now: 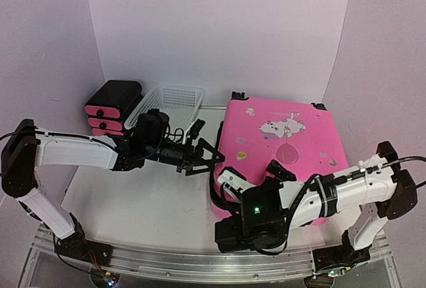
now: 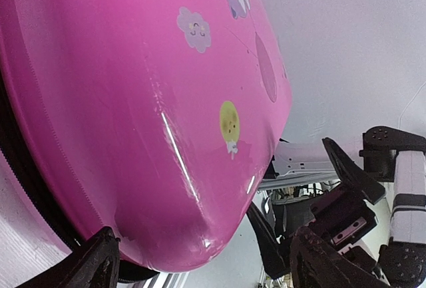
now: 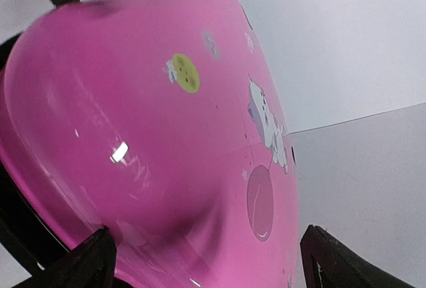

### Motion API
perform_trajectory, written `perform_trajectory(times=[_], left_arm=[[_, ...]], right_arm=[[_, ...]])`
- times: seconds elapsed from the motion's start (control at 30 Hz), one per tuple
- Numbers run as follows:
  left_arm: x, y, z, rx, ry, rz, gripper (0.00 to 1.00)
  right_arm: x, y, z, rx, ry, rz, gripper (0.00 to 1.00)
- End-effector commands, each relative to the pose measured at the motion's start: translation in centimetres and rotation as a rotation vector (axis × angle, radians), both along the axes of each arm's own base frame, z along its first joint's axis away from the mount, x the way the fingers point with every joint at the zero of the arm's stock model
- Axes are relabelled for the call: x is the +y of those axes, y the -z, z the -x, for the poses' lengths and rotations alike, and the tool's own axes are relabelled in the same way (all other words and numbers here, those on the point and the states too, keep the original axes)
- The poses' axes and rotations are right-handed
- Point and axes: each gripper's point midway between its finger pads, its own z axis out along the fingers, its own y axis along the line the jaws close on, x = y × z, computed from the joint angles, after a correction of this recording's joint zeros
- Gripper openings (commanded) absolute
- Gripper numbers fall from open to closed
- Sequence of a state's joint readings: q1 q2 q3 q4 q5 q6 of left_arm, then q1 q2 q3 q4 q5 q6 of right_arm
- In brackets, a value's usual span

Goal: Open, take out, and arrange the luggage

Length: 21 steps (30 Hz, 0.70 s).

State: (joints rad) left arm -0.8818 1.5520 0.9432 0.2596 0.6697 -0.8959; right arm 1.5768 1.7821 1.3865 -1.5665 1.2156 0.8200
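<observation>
The pink luggage [image 1: 283, 145] lies flat and closed on the right half of the table, sticker side up. My left gripper [image 1: 210, 149] stands open beside its left edge. In the left wrist view the rounded shell corner [image 2: 133, 102] fills the space ahead of the left gripper [image 2: 213, 265], whose fingers [image 2: 100, 261] stand wide apart. My right gripper [image 1: 256, 171] hangs open over the near-left corner. In the right wrist view the shell [image 3: 166, 155] lies between the spread fingers [image 3: 339, 261] of the right gripper [image 3: 206, 261]. Neither gripper holds anything.
A small black drawer unit with pink fronts [image 1: 110, 105] and a white mesh basket [image 1: 170, 102] stand at the back left, behind the left arm. White walls close the back and sides. A metal rail [image 1: 200, 261] runs along the near edge.
</observation>
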Motion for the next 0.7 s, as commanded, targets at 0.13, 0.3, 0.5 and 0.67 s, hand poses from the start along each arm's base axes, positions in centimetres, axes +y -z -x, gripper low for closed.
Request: perform_trajectory(times=[0.13, 0.3, 0.5, 0.67], left_arm=[[-0.4, -3.3, 0.0, -0.078, 0.016, 0.088, 0.88], [0.5, -2.0, -0.1, -0.075, -0.034, 0.055, 0.88], [0.9, 2.1, -0.9, -0.078, -0.107, -0.066, 0.77], [1.3, 4.5, -2.3, -0.101, -0.162, -0.165, 0.46]], right_arm=[[-1.7, 1.3, 2.2, 0.408, -0.148, -0.113, 0.98], [-2.1, 1.3, 2.6, 0.497, -0.189, -0.245, 0.98], [-5.2, 0.1, 1.7, 0.501, -0.115, -0.307, 0.98], [-4.5, 0.1, 1.0, 0.479, -0.102, -0.303, 0.98]])
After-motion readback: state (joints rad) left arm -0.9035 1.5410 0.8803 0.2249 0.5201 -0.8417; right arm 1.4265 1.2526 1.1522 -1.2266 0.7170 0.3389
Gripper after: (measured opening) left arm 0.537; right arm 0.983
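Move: The pink suitcase is wide and shut. Its middle is about 10 cm ahead and 8 cm right of the right hand, which hangs at its near-left corner with the lid's front edge right by the fingers. From the left hand, at the suitcase's left edge, that middle lies some 19 cm right, 6 cm ahead and 9 cm lower. The white basket is about 27 cm farther out and 14 cm left of the left hand, near the table. Along the suitcase's front edge the right hand shifts about 6 cm to the right, away from the near-left corner and the left hand, its fingers tipping some 30 degrees farther down and staying wide open. At the suitcase's left edge the left hand holds at first, then sinks 3 to 4 cm beside the lid and closes its fingers roughly halfway. ##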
